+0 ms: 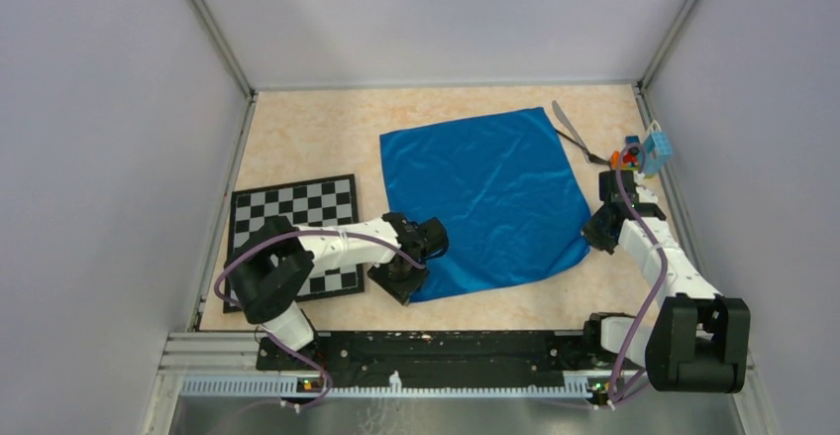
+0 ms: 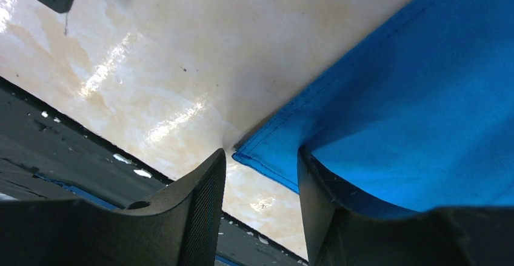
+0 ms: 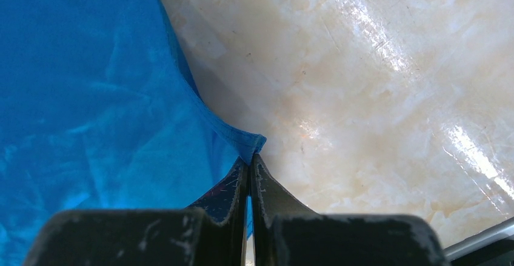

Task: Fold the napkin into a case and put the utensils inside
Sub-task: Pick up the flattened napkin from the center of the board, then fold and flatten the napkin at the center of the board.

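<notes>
The blue napkin point(image 1: 485, 192) lies spread flat in the middle of the table. My left gripper point(image 1: 401, 286) is low at its near left corner. In the left wrist view the jaws point(image 2: 260, 157) stand apart with that napkin point(image 2: 412, 96) corner between the tips; the right finger point(image 2: 318, 205) sits over the cloth. My right gripper point(image 1: 591, 235) is shut on the near right corner, and the napkin point(image 3: 91, 96) hem is pinched at the gripper's point(image 3: 250, 157) tips. A silver-grey utensil point(image 1: 565, 118) and a thin black one point(image 1: 579, 148) lie beyond the far right corner. No case is formed.
A chessboard point(image 1: 297, 207) lies left of the napkin, partly under my left arm. Small colourful blocks point(image 1: 624, 155) and a light-blue piece point(image 1: 657, 148) sit by the right wall. Grey walls enclose the table on three sides.
</notes>
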`<state>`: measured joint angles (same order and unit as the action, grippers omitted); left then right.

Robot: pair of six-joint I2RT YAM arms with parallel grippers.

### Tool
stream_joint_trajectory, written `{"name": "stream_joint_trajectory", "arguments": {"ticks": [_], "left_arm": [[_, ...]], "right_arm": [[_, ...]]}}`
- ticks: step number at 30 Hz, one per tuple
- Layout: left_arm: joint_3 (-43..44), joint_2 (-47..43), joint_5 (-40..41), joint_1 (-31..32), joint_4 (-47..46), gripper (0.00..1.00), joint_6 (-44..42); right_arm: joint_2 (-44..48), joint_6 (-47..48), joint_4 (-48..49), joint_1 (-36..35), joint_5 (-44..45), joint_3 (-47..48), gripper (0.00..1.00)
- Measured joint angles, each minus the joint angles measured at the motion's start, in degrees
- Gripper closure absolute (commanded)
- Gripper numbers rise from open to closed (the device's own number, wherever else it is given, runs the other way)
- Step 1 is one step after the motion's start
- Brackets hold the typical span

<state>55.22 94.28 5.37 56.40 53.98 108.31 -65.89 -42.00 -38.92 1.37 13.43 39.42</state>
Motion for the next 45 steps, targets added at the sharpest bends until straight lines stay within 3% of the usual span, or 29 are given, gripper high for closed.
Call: {"name": "stream_joint_trajectory", "arguments": {"ticks": [5, 13, 18, 27, 31, 37, 41, 45], "left_arm": [[-0.3, 0.0, -0.6, -0.5, -0.1, 0.44, 0.0], [-1.1, 0.0, -2.9, -1.2, -2.8, 0.50, 0.1], [-4.6, -2.0, -5.3, -1.6, -7.7, 0.59, 2.0], [-7.8, -2.9, -9.7, -3.1, -12.6, 0.98, 3.7], [-8.0, -4.7, -8.2, -3.1, -12.9, 1.00, 2.6], [-7.6, -13.5, 5.2, -3.4, -7.0, 1.00, -8.3], [-2.8, -29.5, 11.7, -3.5, -7.7, 1.00, -22.0], [1.7, -45.9, 13.0, -3.5, -16.7, 1.00, -38.3]], "right_arm": [[0.0, 0.0, 0.1, -0.1, 0.0, 0.0, 1.00], [0.0, 0.0, 0.1, -0.1, 0.0, 0.0, 1.00], [0.0, 0.0, 0.1, -0.1, 0.0, 0.0, 1.00], [0.2, 0.2, 0.1, -0.2, 0.0, 0.0, 1.00], [1.8, 2.7, 1.3, -0.2, -4.1, -0.2, 1.00], [8.9, 9.1, 4.8, -0.4, -19.4, -0.6, 1.00], [15.9, 10.4, 2.2, -0.6, -27.3, 4.2, 1.00], [22.4, 11.6, -1.5, -0.6, -33.2, 16.3, 1.00]]}}
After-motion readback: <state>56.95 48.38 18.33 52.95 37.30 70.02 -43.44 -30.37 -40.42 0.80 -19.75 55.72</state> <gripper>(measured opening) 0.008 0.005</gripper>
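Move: The napkin's near-left corner lies almost under the half-open left fingers, about 1 cm back, 1 cm left and 1 cm down. The chessboard's middle is roughly 24 cm left of this hand and 12 cm ahead. The right hand already grips the near-right corner; from it the near-left corner is about 39 cm left, 11 cm back and 5 cm lower, while the black utensil lies some 21 cm ahead and 2 cm left. Low at the near-left corner, the left hand eases about 2 cm right and a shade down as it tilts and shuts its half-open fingers, pinching the cloth there, while the right hand waits with its grip kept on the near-right corner. Then both sweep up fast, the left about 25 cm and some 6 cm forward, the right about 20 cm and 10 cm left towards the other hand, each tipping its fingers up towards forward (left more than 50 degrees, right nearly 40) and turning inward. ##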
